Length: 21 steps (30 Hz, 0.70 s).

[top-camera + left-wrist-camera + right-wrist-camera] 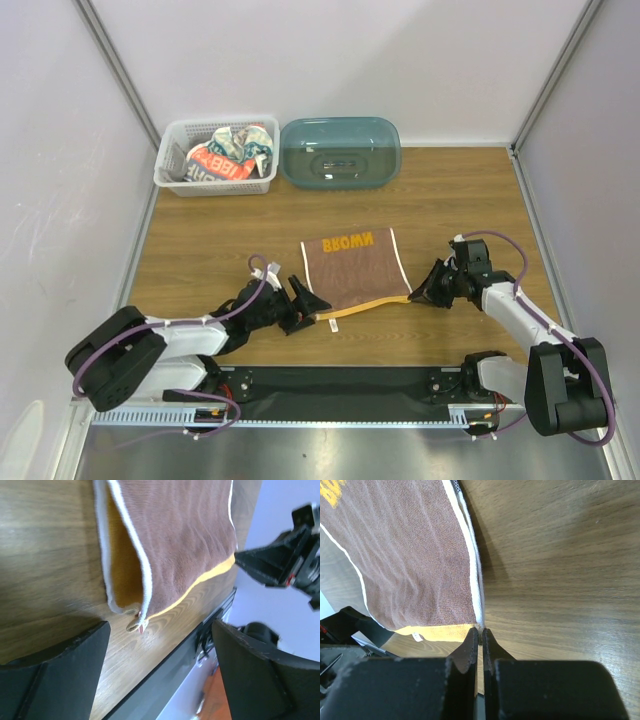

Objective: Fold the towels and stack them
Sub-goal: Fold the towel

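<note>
The brown towel [352,270] lies folded in the middle of the table, with its orange lettering at the far edge and an orange strip along the near edge. My left gripper [308,305] stands open just off the towel's near-left corner; in its wrist view that corner [131,611] and its small tag lie ahead of the empty jaws [160,665]. My right gripper [418,293] is shut at the near-right corner, and the white-edged corner [479,622] is pinched between its tips [480,631]. A white towel with printed letters [225,155] lies crumpled in the basket.
The white lattice basket [170,182] stands at the back left, and the teal oval tub [340,152] is beside it on the right. A black rail [340,380] runs along the near table edge between the arm bases.
</note>
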Each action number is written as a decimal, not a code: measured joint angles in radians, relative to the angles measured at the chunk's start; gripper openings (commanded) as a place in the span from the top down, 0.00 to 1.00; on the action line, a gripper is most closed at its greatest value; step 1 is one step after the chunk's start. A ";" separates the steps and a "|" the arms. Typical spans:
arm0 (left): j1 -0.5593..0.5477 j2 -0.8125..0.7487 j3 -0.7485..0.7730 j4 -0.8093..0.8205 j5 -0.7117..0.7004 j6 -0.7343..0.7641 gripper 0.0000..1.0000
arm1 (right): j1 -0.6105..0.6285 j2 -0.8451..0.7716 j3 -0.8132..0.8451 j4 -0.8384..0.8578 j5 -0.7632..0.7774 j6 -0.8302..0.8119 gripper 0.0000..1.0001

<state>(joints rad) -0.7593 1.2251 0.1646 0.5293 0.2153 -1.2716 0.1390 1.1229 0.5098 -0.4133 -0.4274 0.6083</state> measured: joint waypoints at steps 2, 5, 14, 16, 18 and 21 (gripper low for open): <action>-0.008 0.000 0.000 -0.010 -0.026 -0.036 0.14 | 0.000 0.000 0.000 0.000 0.000 0.000 1.00; -0.027 0.000 0.000 -0.019 -0.076 -0.093 0.19 | 0.000 -0.002 0.000 0.000 0.000 0.000 1.00; -0.069 0.063 0.000 0.017 -0.193 -0.268 0.41 | 0.000 -0.020 0.000 0.000 0.000 0.000 1.00; -0.076 0.079 -0.004 0.021 -0.217 -0.300 0.55 | 0.000 -0.020 0.000 0.000 -0.001 0.000 1.00; -0.082 0.089 -0.006 0.011 -0.244 -0.317 0.68 | 0.000 -0.020 0.000 0.000 -0.002 0.000 1.00; -0.086 0.098 -0.008 -0.005 -0.271 -0.330 0.91 | 0.000 -0.021 0.000 0.000 -0.008 0.000 1.00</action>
<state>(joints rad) -0.8452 1.3228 0.1570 0.5243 -0.0559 -1.6016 0.1390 1.1023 0.5095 -0.4133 -0.4351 0.6086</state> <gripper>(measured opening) 0.270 0.026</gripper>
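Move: The towel's near left corner, a loose double edge, lies between and just beyond the left hand's open fingers: some 2 cm ahead, 1 cm left and 3 cm below. Its white tag is about 2 cm right of that hand, level with it fore and aft, and the BROWN lettering roughly 17 cm ahead and 5 cm right, both about 3 cm lower. From the right hand the corner is some 19 cm left, 4 cm back and 2 cm lower. Down and a little forward onto the towel's near left corner goes the left hand, sinking about 3 cm, mostly late on. It swings some 20 degrees counter-clockwise and tips further down, while the wide-open fingers close most of the way around the corner's doubled edge. The right hand keeps its pinch on the near right corner, nearly still. ##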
